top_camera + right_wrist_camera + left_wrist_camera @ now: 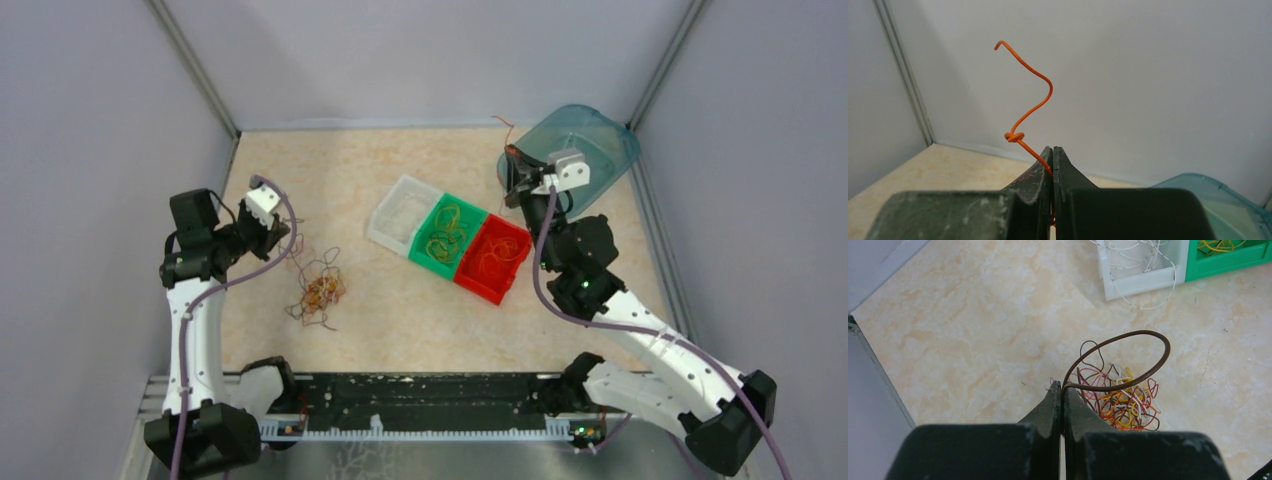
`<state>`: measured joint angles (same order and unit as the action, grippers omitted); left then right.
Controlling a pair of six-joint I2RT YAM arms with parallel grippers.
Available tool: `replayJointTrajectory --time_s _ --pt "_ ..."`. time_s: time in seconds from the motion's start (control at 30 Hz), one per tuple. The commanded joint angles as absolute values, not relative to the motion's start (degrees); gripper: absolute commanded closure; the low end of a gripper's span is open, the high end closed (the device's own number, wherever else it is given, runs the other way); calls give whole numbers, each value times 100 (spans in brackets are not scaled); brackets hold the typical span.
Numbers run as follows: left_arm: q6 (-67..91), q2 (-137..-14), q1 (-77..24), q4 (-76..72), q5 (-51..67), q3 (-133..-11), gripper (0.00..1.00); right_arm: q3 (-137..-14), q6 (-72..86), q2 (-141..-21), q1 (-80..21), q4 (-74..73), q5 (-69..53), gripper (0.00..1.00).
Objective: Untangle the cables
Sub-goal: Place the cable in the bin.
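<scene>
A tangle of thin orange, red, yellow, white and brown cables (316, 296) lies on the table left of centre; it also shows in the left wrist view (1120, 402). My left gripper (283, 228) (1062, 386) is shut on a brown cable (1143, 335) that loops out above the tangle. My right gripper (513, 163) (1052, 150) is raised at the back right, shut on an orange cable (1034, 107) with a small knot in it; its free end curls upward.
A row of three bins sits mid-table: white (404, 212), green (447, 232) with yellow cables, red (495, 257) with orange ones. A teal container (590, 145) stands in the back right corner. Grey walls enclose the table.
</scene>
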<state>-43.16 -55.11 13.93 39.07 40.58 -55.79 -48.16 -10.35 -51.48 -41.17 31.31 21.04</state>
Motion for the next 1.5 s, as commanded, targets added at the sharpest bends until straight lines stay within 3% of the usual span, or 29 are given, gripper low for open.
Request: replayJointTrajectory --time_s 0.0,0.37,0.63,0.8,1.03,1.23,1.27,1.37,1.47 --pt "-4403 -5427 1399 3970 4207 -5708 100 -4436 -504 -4957 -4052 2962 2182 100" --pt "-4343 -5455 1399 3988 4314 -5822 100 -3543 576 -4569 -4052 2191 2423 100" --pt "-4308 -5478 1402 3998 4389 -5852 100 -3611 1770 -4868 -4052 425 3074 100" --pt "-4258 -5498 1399 3999 4465 -5895 100 -3726 2326 -5351 -4052 -297 3097 100" --pt "-4118 -5536 1397 4092 4662 -6053 100 -3837 2655 -6508 -4020 -238 3052 100" --pt "-3901 -5555 1400 4255 4986 -6396 100 -4489 3112 -7679 -3508 -751 2267 100" --pt "-3846 -5550 1398 4268 5044 -6454 100 -4505 3139 -7764 -3432 -793 2165 96" --pt "-3654 -5537 1397 4271 5261 -6618 100 -4538 3173 -7747 -3367 -921 1943 70" --pt "-3474 -5534 1398 4259 5470 -6794 100 -4566 3190 -7407 -3367 -1033 1876 52"
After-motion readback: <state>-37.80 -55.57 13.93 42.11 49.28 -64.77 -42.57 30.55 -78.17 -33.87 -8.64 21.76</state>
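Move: Below the right hand, which holds the orange cable near its knotted end, the red bin's middle lies some 41 cm down, 4 cm ahead and 1 cm right. From that hand the green bin is about 8 cm ahead and 8 cm left, the teal tub about 21 cm ahead and 14 cm right. The left hand, pinching a brown cable, has the tangle 7 cm right, 1 cm back and 22 cm below; the red bin is about 37 cm to its right, 5 cm ahead and 20 cm below. Lowering the orange cable almost straight down some 36 cm into the red bin, the right hand tips its fingers from pointing upward to well below level, about 65 degrees, then opens them partway to free the end. The left hand keeps its pinch on the brown cable and, speeding up late, rises about 6 cm and drifts slightly right, away from the tangle. ##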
